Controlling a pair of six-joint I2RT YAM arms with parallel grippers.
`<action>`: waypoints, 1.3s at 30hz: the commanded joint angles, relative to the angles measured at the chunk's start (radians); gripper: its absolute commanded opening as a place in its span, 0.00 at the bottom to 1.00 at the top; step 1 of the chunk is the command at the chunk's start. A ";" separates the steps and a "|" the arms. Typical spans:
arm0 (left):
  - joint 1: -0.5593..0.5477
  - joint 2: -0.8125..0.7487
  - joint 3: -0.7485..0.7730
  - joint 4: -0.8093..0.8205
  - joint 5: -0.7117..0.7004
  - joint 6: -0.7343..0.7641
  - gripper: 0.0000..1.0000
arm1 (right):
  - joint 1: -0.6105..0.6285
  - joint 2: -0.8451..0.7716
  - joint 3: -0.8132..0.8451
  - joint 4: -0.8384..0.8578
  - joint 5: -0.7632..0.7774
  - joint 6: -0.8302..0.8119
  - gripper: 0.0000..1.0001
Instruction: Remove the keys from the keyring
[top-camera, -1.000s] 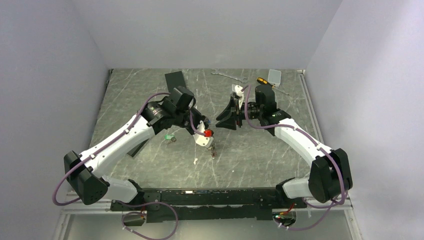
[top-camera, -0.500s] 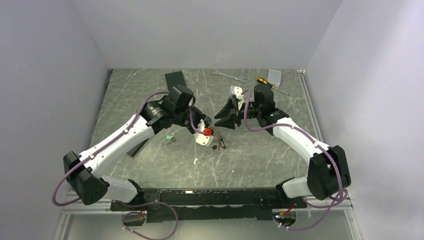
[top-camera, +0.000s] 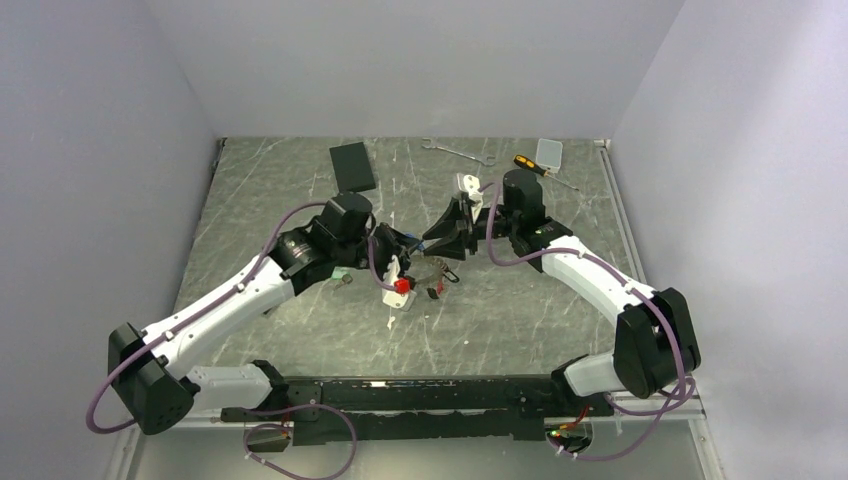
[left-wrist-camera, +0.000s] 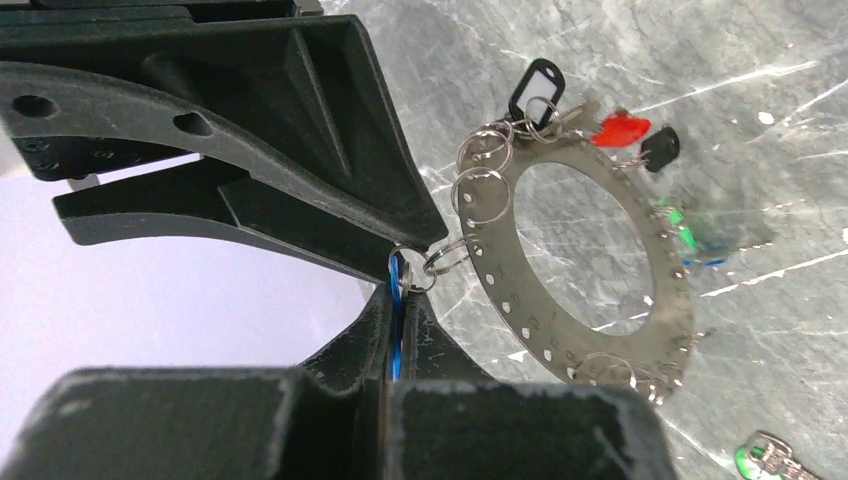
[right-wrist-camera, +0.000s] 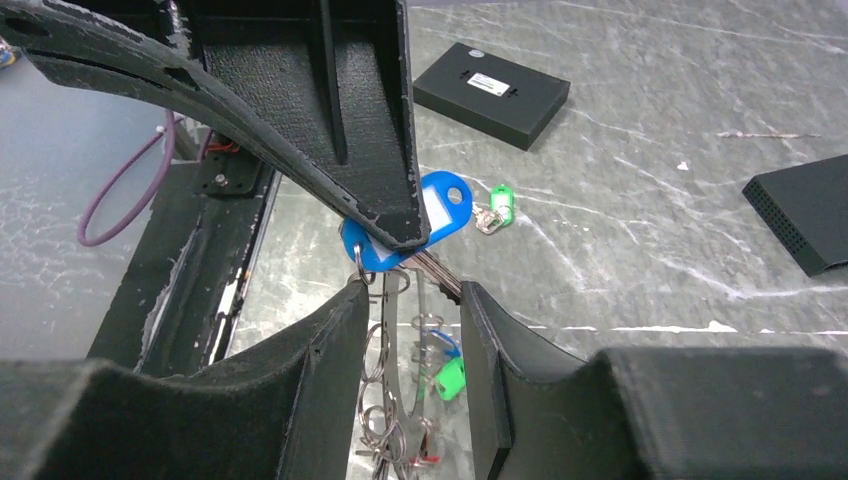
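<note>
The keyring (left-wrist-camera: 497, 268), a flat grey perforated ring, hangs in the air between my two grippers; it also shows in the top view (top-camera: 436, 272). Keys with black-and-white, red (left-wrist-camera: 620, 128), black and green tags hang from its small split rings. My left gripper (left-wrist-camera: 400, 300) is shut on the blue tag (left-wrist-camera: 397, 325) of a key still linked to the ring. My right gripper (right-wrist-camera: 412, 295) is open, its fingers on either side of the ring's edge (right-wrist-camera: 390, 350). The blue tag (right-wrist-camera: 440, 205) sits just beyond them. One green-tagged key (right-wrist-camera: 495, 210) lies loose on the table.
A black box (top-camera: 352, 165) lies at the back. A second black box (top-camera: 275, 295) is partly under my left arm. A wrench (top-camera: 458, 152), a screwdriver (top-camera: 530, 165) and a small clear case (top-camera: 549, 152) lie along the far edge. A white scrap (top-camera: 392, 322) lies near the front.
My left arm has drawn back toward the near left and turned its wrist. My right gripper has moved left, closing in on the ring. The ring and keys have swung up between them.
</note>
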 joint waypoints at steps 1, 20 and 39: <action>-0.006 -0.059 -0.011 0.161 0.037 0.032 0.00 | 0.003 0.005 -0.011 0.056 -0.038 -0.008 0.42; -0.007 -0.103 -0.089 0.333 0.058 0.108 0.00 | 0.033 -0.010 0.007 -0.085 -0.076 -0.137 0.44; -0.020 -0.127 -0.117 0.329 -0.060 0.158 0.00 | -0.081 -0.036 -0.072 0.227 -0.065 0.356 0.67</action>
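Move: The small split rings linking the blue tag to the metal keyring disc lie about 2 cm left of the right hand point and 1 cm back, about level in height. From the left hand, already pinching the tag, those rings are about 1 cm to the right and 1 cm below, neither ahead nor back. The disc hangs some 8 cm below the right hand, 1 cm back, neither left nor right. The loose green-tagged key lies on the table, roughly 19 cm left, 2 cm ahead and 20 cm below the right hand. Rolling about its own fingers by some 15 degrees so its forward side lifts, the left hand stays nearly in place and keeps its pinch on the blue tag. The right hand, fingertips close by the rings, eases back and down under 1 cm, then forward and up again, tilting about 10 degrees the other way as its fingers spread from under half to about two-thirds open; right at the end it starts edging right, away from the rings. ##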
